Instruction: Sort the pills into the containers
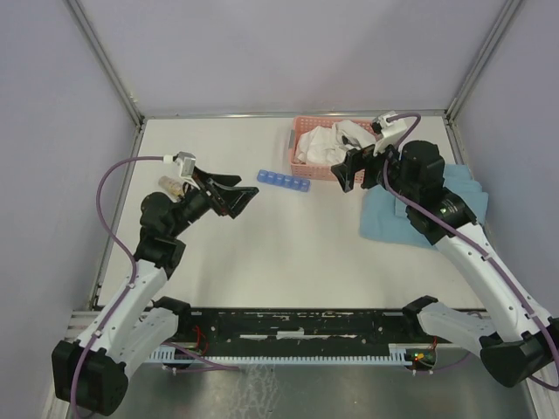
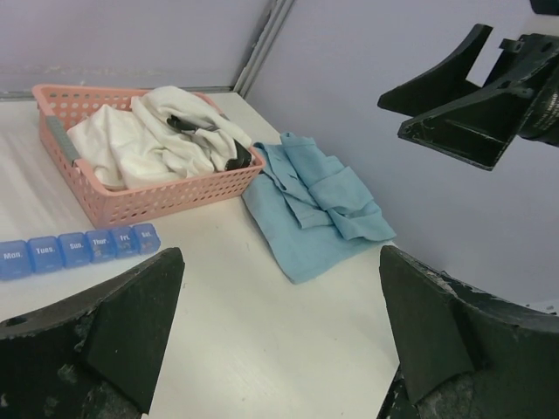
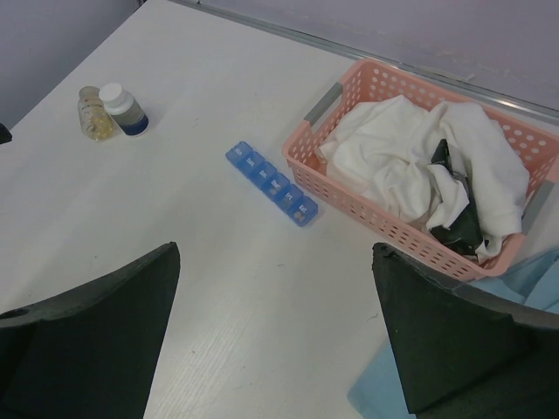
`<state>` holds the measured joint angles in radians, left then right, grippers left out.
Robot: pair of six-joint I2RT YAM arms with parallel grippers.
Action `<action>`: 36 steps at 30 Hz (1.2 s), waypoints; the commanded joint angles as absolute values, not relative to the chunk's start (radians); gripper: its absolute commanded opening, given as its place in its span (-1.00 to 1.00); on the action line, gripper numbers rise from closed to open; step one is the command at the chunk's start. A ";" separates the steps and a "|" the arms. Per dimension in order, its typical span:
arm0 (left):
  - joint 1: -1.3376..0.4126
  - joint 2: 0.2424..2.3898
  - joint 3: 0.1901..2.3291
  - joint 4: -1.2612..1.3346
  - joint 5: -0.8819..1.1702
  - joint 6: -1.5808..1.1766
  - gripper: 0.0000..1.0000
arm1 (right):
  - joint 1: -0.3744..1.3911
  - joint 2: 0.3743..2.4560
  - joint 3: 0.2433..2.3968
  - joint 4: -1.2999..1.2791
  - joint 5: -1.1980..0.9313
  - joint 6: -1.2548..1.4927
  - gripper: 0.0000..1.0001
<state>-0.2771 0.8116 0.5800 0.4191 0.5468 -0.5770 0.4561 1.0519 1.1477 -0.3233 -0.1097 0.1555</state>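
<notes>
The containers are a blue pill-organiser strip (image 1: 283, 180) lying on the white table, just left of the pink basket. Its day-labelled lids (image 2: 79, 249) look closed. The strip (image 3: 271, 182) lies left of my right fingers. No loose pills show. A small clear bottle (image 3: 91, 113) with tan contents lies on its side at the far left, next to a white-capped bottle (image 3: 122, 109). My left gripper (image 1: 244, 190) hovers open left of the strip, nothing between its fingers (image 2: 131, 323). My right gripper (image 1: 342, 175) hangs open by the basket's front corner, also empty.
A pink slotted basket (image 1: 301, 140) holding white cloth and something dark sits at the back. A light blue cloth (image 1: 393, 218) lies crumpled under my right arm. Grey walls close the table on three sides.
</notes>
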 commanded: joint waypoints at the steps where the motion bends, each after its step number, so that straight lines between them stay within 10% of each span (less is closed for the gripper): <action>1: -0.282 0.848 0.617 0.501 0.525 -0.523 0.98 | 0.460 1.038 1.141 -0.269 -0.091 0.136 1.00; 26: -0.429 1.308 0.599 0.653 0.438 0.246 0.99 | 0.481 1.302 1.241 -0.723 -0.593 -0.460 1.00; 36: -0.406 1.522 0.810 0.221 0.486 0.663 0.99 | 0.457 1.356 1.275 -0.809 -0.560 -0.496 1.00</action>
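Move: The blue pill organizer, the likely goal, lies about 24 cm ahead of the left hand, 9 cm to its right and 29 cm below; from the right hand it is some 20 cm ahead, 17 cm left and 31 cm below. The pink basket stands about 10 cm beyond the organizer and 16 cm to the organizer's right. The white-capped bottle lies some 22 cm ahead of the left hand and 20 cm to its left, at table level. The pill organizer is approached by the open left hand, which sinks about 19 cm, goes some 9 cm forward and slightly right, rolling and tipping its fingers down. The open right hand drops some 14 cm over bare table, drawing back and left, its fingers swinging leftward about 40 degrees and dipping steeply. Neither grips anything. ##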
